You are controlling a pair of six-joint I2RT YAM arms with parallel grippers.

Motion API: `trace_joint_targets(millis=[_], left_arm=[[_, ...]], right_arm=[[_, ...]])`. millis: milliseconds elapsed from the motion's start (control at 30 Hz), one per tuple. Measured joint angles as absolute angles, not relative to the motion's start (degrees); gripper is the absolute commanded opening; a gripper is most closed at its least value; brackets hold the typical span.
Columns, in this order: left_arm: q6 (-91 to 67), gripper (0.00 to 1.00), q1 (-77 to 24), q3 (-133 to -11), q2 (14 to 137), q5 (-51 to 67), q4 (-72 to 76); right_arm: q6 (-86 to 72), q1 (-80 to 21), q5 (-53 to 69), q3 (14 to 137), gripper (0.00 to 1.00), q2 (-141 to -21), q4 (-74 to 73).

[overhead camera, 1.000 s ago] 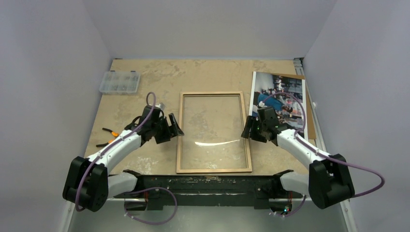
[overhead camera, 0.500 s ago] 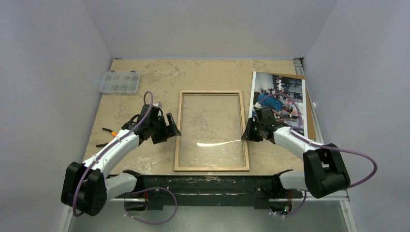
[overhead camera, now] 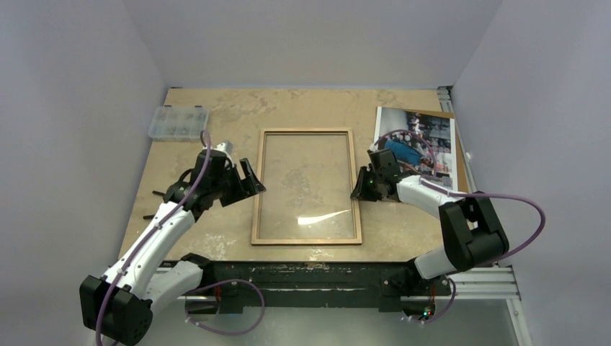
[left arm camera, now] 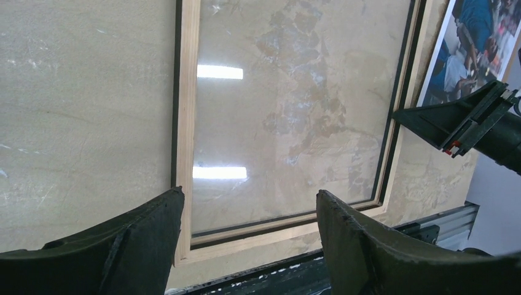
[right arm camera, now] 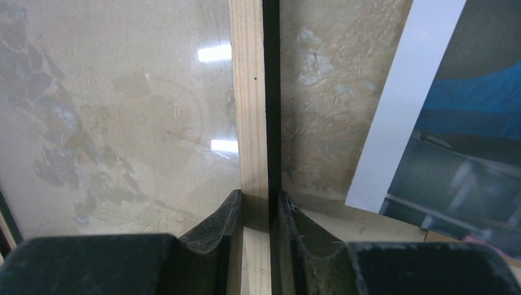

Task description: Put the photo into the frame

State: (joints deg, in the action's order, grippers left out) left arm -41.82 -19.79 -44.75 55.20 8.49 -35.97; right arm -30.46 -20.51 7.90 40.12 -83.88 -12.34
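The frame (overhead camera: 306,241) lies flat at the table's middle, tan wood side up, with glass in it. My right gripper (overhead camera: 358,186) is shut on its right rail; in the right wrist view the fingers (right arm camera: 261,203) pinch the wooden rail (right arm camera: 249,92) from both sides. My left gripper (overhead camera: 252,184) stands open just left of the frame's left rail (left arm camera: 187,92), its fingers (left arm camera: 250,196) wide apart and holding nothing. The photo (overhead camera: 425,137), a bluish street print, lies face up at the right back, and its white edge (right arm camera: 393,123) sits right of the held rail.
A brown backing board (overhead camera: 461,191) lies under the photo by the right wall. A clear plastic parts box (overhead camera: 178,122) sits at the back left. Pliers with orange handles (overhead camera: 162,198) lie partly under the left arm. A black mounting rail (overhead camera: 310,274) runs along the near edge.
The right gripper has shut on the frame's right rail. The frame has slid left and away from the near edge. The right arm has moved with it.
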Motion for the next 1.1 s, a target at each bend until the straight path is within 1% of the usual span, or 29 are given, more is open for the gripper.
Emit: trace_joint_targets(millis=[200, 367, 400, 567, 600, 667, 833, 967, 1100], left_arm=[[-41.1, 0.77, -19.8, -44.9, 55.0, 8.1, -37.8], [-40.9, 0.78, -19.8, -44.9, 53.2, 8.3, -38.1], [-40.8, 0.79, -19.8, -44.9, 52.7, 8.6, -37.8], [-41.2, 0.85, -19.9, -44.7, 51.6, 12.2, -33.4], [-41.5, 0.95, -20.0, -44.5, 51.6, 13.2, -31.7], [-42.4, 0.99, -20.7, -44.1, 52.2, 14.3, -29.3], [-43.9, 0.99, -27.9, -46.3, 59.1, 13.5, -27.3], [-44.1, 0.99, -35.0, -53.6, 67.9, 10.9, -27.9], [-44.7, 1.0, -39.7, -59.1, 73.7, 9.1, -27.0]], right_arm=[[-30.3, -20.7, 8.5, 41.7, 0.64, -84.7, -12.4], [-29.9, -20.9, 8.5, 41.8, 0.95, -79.6, -14.3], [-29.8, -20.9, 8.4, 41.8, 0.98, -77.8, -15.0], [-28.5, -18.1, 6.4, 42.8, 0.99, -71.4, -17.6], [-28.0, -16.5, 5.7, 43.5, 0.99, -71.2, -18.2], [-27.2, -13.3, 4.3, 45.2, 0.99, -72.1, -19.3], [-25.5, -7.4, 0.1, 51.7, 0.99, -81.1, -22.1], [-25.4, -6.8, -0.8, 54.6, 0.99, -88.8, -23.3], [-25.5, -6.8, -0.2, 54.5, 0.99, -91.9, -24.1]])
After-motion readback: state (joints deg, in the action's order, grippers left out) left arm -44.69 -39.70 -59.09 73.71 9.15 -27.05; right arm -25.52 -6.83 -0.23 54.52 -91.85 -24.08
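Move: The photo's middle lies about 13 cm ahead and 20 cm right of the right gripper, 1 cm lower, its near left corner only some 6 cm to the right; the backing board peeks out beneath, centred 5 cm farther right. The frame's middle is 17 cm left and 3 cm ahead of the right gripper. From the left gripper, the photo is about 11 cm ahead, 53 cm right and 13 cm down; the frame's middle is 15 cm right, 1 cm ahead. Open the right fingers wide to let go of the frame's right bar, lift about 7 cm, swing right and forward some 11 cm towards the photo, turning clockwise, then sink low with its left edge between the open fingers. Meanwhile carry the left gripper about 13 cm right above the frame, opening it fully, rising slightly and turning some 20 degrees clockwise. ##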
